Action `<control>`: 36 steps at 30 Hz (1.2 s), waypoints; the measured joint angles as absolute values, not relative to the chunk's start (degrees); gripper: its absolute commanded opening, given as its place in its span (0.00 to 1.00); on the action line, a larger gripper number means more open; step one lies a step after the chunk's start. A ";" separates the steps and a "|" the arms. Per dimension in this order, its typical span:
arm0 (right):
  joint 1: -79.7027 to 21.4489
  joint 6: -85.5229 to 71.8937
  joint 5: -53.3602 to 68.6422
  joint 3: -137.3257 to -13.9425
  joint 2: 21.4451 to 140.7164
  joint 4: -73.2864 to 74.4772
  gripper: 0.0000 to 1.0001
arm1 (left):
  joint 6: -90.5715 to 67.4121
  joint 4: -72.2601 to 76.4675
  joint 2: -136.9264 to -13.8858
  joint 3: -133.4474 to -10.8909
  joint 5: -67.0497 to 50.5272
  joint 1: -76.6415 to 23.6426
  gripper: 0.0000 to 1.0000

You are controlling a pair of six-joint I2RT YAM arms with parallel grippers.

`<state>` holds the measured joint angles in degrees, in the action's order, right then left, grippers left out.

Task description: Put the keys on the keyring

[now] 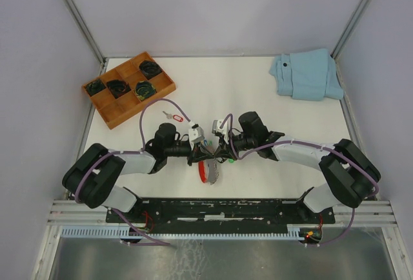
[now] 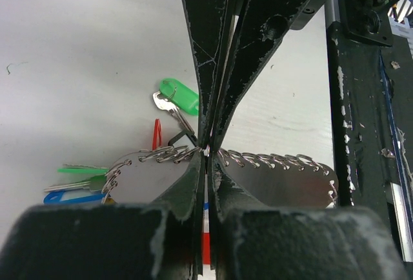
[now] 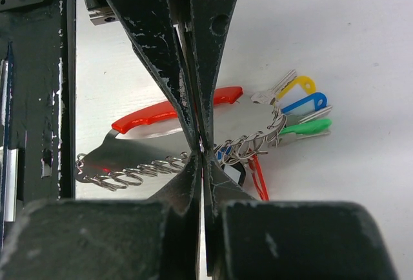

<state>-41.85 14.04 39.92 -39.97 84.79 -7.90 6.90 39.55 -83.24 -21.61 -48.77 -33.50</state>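
The keyring (image 1: pixel 211 171) lies near the table's front edge, between both arms. It has a red curved band (image 3: pixel 173 110), a grey plate (image 2: pixel 277 183) edged with wire rings, and yellow (image 3: pixel 301 86), blue (image 3: pixel 304 102) and green (image 3: pixel 307 126) tags. My left gripper (image 2: pixel 208 159) and right gripper (image 3: pixel 202 150) meet tip to tip on its row of rings, both shut there. A key with a green tag (image 2: pixel 180 96) lies just right of the tips, its blade pointing at them. The red-tagged key (image 1: pixel 173 117) lies loose on the table farther back.
A wooden tray (image 1: pixel 107 108) at the back left holds dark coiled items (image 1: pixel 150 68). A folded light-blue cloth (image 1: pixel 307 75) lies at the back right. The black base rail (image 1: pixel 226 208) runs just in front of the keyring's near side.
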 measured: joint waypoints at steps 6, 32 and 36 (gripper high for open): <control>-41.87 13.28 37.69 -39.97 82.50 -6.37 0.29 | 7.11 38.98 -83.26 -22.11 -48.58 -33.52 0.03; -44.51 10.26 4.89 -54.70 90.43 26.59 0.49 | 7.60 37.80 -75.79 -18.24 -30.04 -33.52 0.03; -44.51 11.79 5.06 -56.66 93.78 28.53 0.49 | 7.60 37.89 -75.79 -18.24 -30.06 -33.52 0.03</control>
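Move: The loose key with the green tag, next for the right hand, lies on the table some 3 cm ahead of it, 6 cm to its right and 8 cm below. The keyring's middle is about 2 cm back, 3 cm left and 3 cm lower; the black tag hangs some 2 cm ahead, straight in line and 3 cm lower. From the left hand, which holds the keyring, the loose key is about 3 cm ahead, 7 cm right and 8 cm below. The ring at the keyring's edge comes free of the right fingers, which open to about half as that hand rises 2 to 3 cm, swings right and forward, then sinks over the loose green-tagged key, tipping from pointing left to steeply down; it ends about 8 cm farther right and 5 cm lower. The left hand keeps its pinch and carries the keyring about 5 cm forward and left, turning some 15 degrees counter-clockwise. ##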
